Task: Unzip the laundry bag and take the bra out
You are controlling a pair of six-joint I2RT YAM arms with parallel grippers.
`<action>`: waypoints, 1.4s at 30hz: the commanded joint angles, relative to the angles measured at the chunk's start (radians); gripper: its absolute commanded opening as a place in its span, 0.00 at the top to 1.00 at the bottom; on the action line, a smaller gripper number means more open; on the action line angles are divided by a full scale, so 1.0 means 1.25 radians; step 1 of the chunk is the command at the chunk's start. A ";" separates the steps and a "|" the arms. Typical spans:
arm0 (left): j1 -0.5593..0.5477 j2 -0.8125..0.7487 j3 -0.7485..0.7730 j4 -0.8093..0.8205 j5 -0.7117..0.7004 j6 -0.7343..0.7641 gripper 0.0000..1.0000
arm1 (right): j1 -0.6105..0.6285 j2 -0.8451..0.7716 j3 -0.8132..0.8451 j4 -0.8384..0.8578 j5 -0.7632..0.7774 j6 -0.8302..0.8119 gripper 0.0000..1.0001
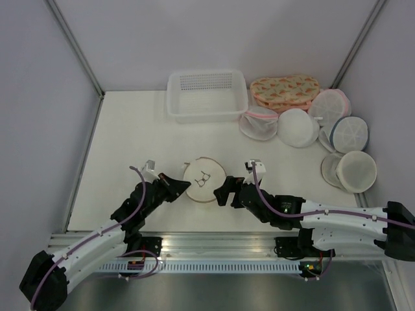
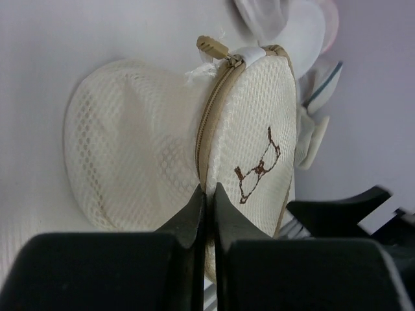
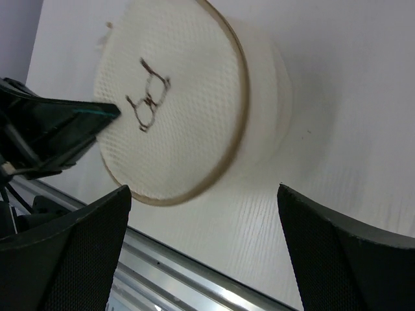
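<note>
The laundry bag (image 1: 204, 180), a round cream mesh pouch with a tan rim and a brown stitched motif, is held up over the table's front half. My left gripper (image 1: 185, 183) is at its left edge. In the left wrist view the bag (image 2: 253, 116) fills the frame, and the left gripper (image 2: 209, 189) is shut on its tan zip seam. The small metal zip pull (image 2: 213, 46) sticks out at the far end of that seam. My right gripper (image 1: 224, 192) stands open just right of the bag (image 3: 175, 110), nothing between its fingers (image 3: 202, 191). The bra is hidden from view.
A white perforated basket (image 1: 207, 95) stands at the back. A floral orange pouch (image 1: 285, 91) and several white domed pouches (image 1: 298, 127) (image 1: 350, 133) (image 1: 356, 170) crowd the back right. An aluminium rail (image 1: 214, 245) runs along the near edge.
</note>
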State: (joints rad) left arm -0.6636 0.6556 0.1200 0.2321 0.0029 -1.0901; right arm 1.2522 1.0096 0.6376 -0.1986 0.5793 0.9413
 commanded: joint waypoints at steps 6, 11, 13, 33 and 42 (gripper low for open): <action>-0.023 -0.034 -0.042 0.057 -0.234 -0.151 0.98 | 0.030 0.015 -0.180 0.406 -0.008 0.207 0.02; -0.070 0.063 -0.066 0.213 -0.257 -0.176 0.98 | 0.036 0.029 -0.254 0.671 0.003 0.215 0.02; -0.103 0.090 -0.068 0.269 -0.286 -0.185 0.98 | 0.035 0.039 -0.277 0.732 0.010 0.225 0.02; -0.188 0.163 -0.015 0.349 -0.351 -0.134 0.98 | 0.068 0.156 -0.298 0.793 -0.029 0.372 0.03; -0.193 0.098 -0.032 0.288 -0.340 -0.153 0.98 | 0.070 0.200 -0.299 0.823 -0.024 0.370 0.05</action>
State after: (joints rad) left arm -0.8948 0.8185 0.0708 0.5972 -0.4099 -1.2682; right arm 1.3334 1.2327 0.2745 0.7525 0.5312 1.3914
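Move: The laundry bag, already pinched at its rim by the left gripper, has its middle about 8 cm ahead, 8 cm to the left and 6 cm below the open right hand, and about 4 cm ahead, 6 cm to the right and 2 cm below the left hand. Its zipper pull sticks out some 9 cm ahead of the left hand and 1 cm to its left. The left gripper's tips are around 4 cm ahead, 14 cm left and 4 cm below the right hand. The laundry bag stays clamped in the shut left gripper, which swings forward-left about 3 cm with a slight counter-clockwise turn, comes back right, then lifts it about 3 cm. The right hand dips 4 cm and rises again, goes some 6 cm left and a little back towards the left gripper along the bag's near edge, rolling its left side up about 40 degrees, fingers wide open. ##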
